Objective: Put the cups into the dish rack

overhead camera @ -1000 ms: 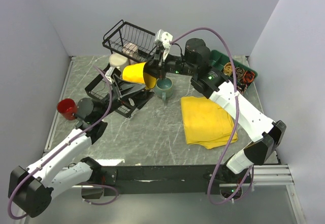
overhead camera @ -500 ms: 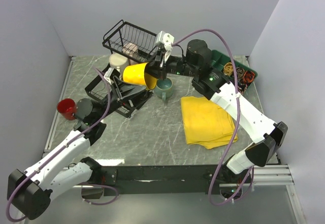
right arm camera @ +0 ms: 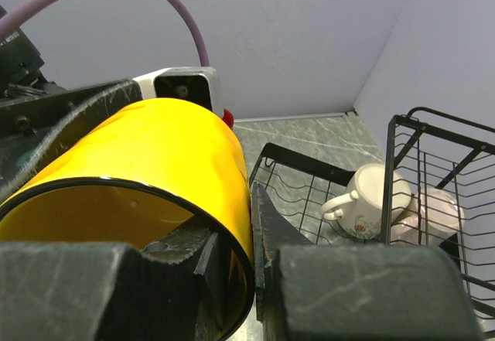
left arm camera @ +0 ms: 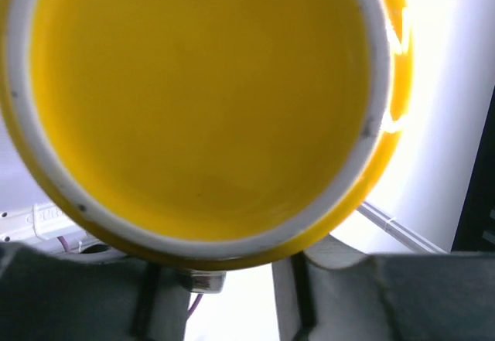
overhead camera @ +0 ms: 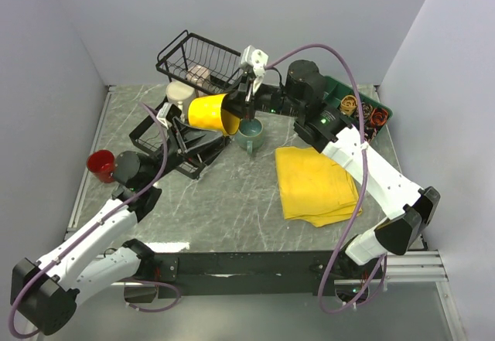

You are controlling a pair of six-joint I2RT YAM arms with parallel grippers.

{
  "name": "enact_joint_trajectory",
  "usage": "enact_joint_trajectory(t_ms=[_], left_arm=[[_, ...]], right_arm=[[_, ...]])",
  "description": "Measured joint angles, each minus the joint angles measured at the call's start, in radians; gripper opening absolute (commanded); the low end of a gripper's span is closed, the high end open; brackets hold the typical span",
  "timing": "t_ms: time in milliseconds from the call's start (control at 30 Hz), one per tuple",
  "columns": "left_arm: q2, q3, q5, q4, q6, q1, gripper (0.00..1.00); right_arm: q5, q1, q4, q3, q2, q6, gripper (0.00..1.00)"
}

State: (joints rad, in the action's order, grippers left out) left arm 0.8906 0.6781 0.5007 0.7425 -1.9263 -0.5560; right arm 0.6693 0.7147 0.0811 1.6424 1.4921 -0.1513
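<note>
A yellow cup (overhead camera: 207, 113) (right arm camera: 147, 155) hangs on its side above the dish rack's lower tier. My right gripper (overhead camera: 237, 111) (right arm camera: 251, 225) is shut on its rim, one finger inside and one outside. My left gripper (overhead camera: 170, 114) (left arm camera: 220, 298) is at the cup's base (left arm camera: 201, 101), which fills its view; the jaws stand apart below it. The black wire dish rack (overhead camera: 193, 55) (right arm camera: 433, 148) holds a cream floral cup (overhead camera: 180, 92) (right arm camera: 363, 198) below and a lilac-beige cup (overhead camera: 201, 74) (right arm camera: 437, 209) beside it. A teal cup (overhead camera: 250, 132) and a red cup (overhead camera: 100, 163) stand on the table.
A folded yellow cloth (overhead camera: 317, 182) lies right of centre. A green compartmented tray (overhead camera: 363, 110) with small items sits at the back right. Grey walls close in at the left, back and right.
The right gripper has held the yellow cup nearly still. The left gripper's jaws have narrowed near the cup's base.
</note>
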Motion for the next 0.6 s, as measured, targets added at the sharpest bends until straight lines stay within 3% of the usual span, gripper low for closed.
enact_joint_trajectory(t_ms=[67,167,200,267,333,433,467,567,600], left_arm=[[0.004,0.000,0.000,0.000,0.002,0.000,0.38],[0.005,0.000,0.004,-0.006,0.007,0.000,0.26],[0.005,-0.001,0.003,-0.006,0.017,0.000,0.14],[0.005,-0.003,0.002,-0.006,0.029,0.000,0.01],[0.004,-0.005,-0.004,0.013,0.046,0.000,0.01],[0.004,-0.013,0.001,0.016,0.051,-0.003,0.01],[0.004,-0.018,0.002,0.022,0.053,-0.004,0.01],[0.010,-0.026,0.000,0.035,0.048,-0.003,0.01],[0.012,-0.031,-0.002,0.039,0.047,-0.001,0.01]], right_arm=[[-0.002,-0.001,-0.009,-0.004,0.000,0.001,0.00],[-0.007,-0.001,-0.023,-0.018,-0.007,0.005,0.00],[-0.011,-0.001,-0.026,-0.023,-0.011,0.008,0.00],[-0.024,-0.002,-0.030,-0.034,-0.019,0.016,0.00],[-0.032,-0.002,-0.037,-0.049,-0.028,0.027,0.00],[-0.034,-0.002,-0.040,-0.066,-0.039,0.024,0.20],[-0.034,-0.002,-0.043,-0.075,-0.043,0.023,0.33],[-0.019,-0.002,-0.038,-0.096,-0.051,-0.003,0.57],[-0.009,0.000,-0.034,-0.106,-0.055,-0.021,0.60]])
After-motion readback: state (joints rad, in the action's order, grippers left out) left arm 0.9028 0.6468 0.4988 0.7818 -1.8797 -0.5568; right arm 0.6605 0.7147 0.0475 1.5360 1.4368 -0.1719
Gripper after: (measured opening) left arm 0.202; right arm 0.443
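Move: The yellow cup, lying on its side in the air with its mouth to the right, has its middle about 6 cm ahead, 2 cm left of and 2 cm above the left hand, handle towards that hand. From the right hand, gripping its rim, the middle is some 5 cm left and 3 cm back. From the left hand, down at table level, the teal cup is about 23 cm ahead and 7 cm right, the racked cream cup roughly 30 cm ahead and 14 cm left. Almost on the spot, sinking only about 1 cm, the left hand shuts its half-open fingers on the yellow cup's handle beneath the cup bottom and holds on. Only then does the right hand open from its pinch on the rim, one finger still inside the mouth, after easing slightly right and sinking nearly 2 cm, mostly at the end. ##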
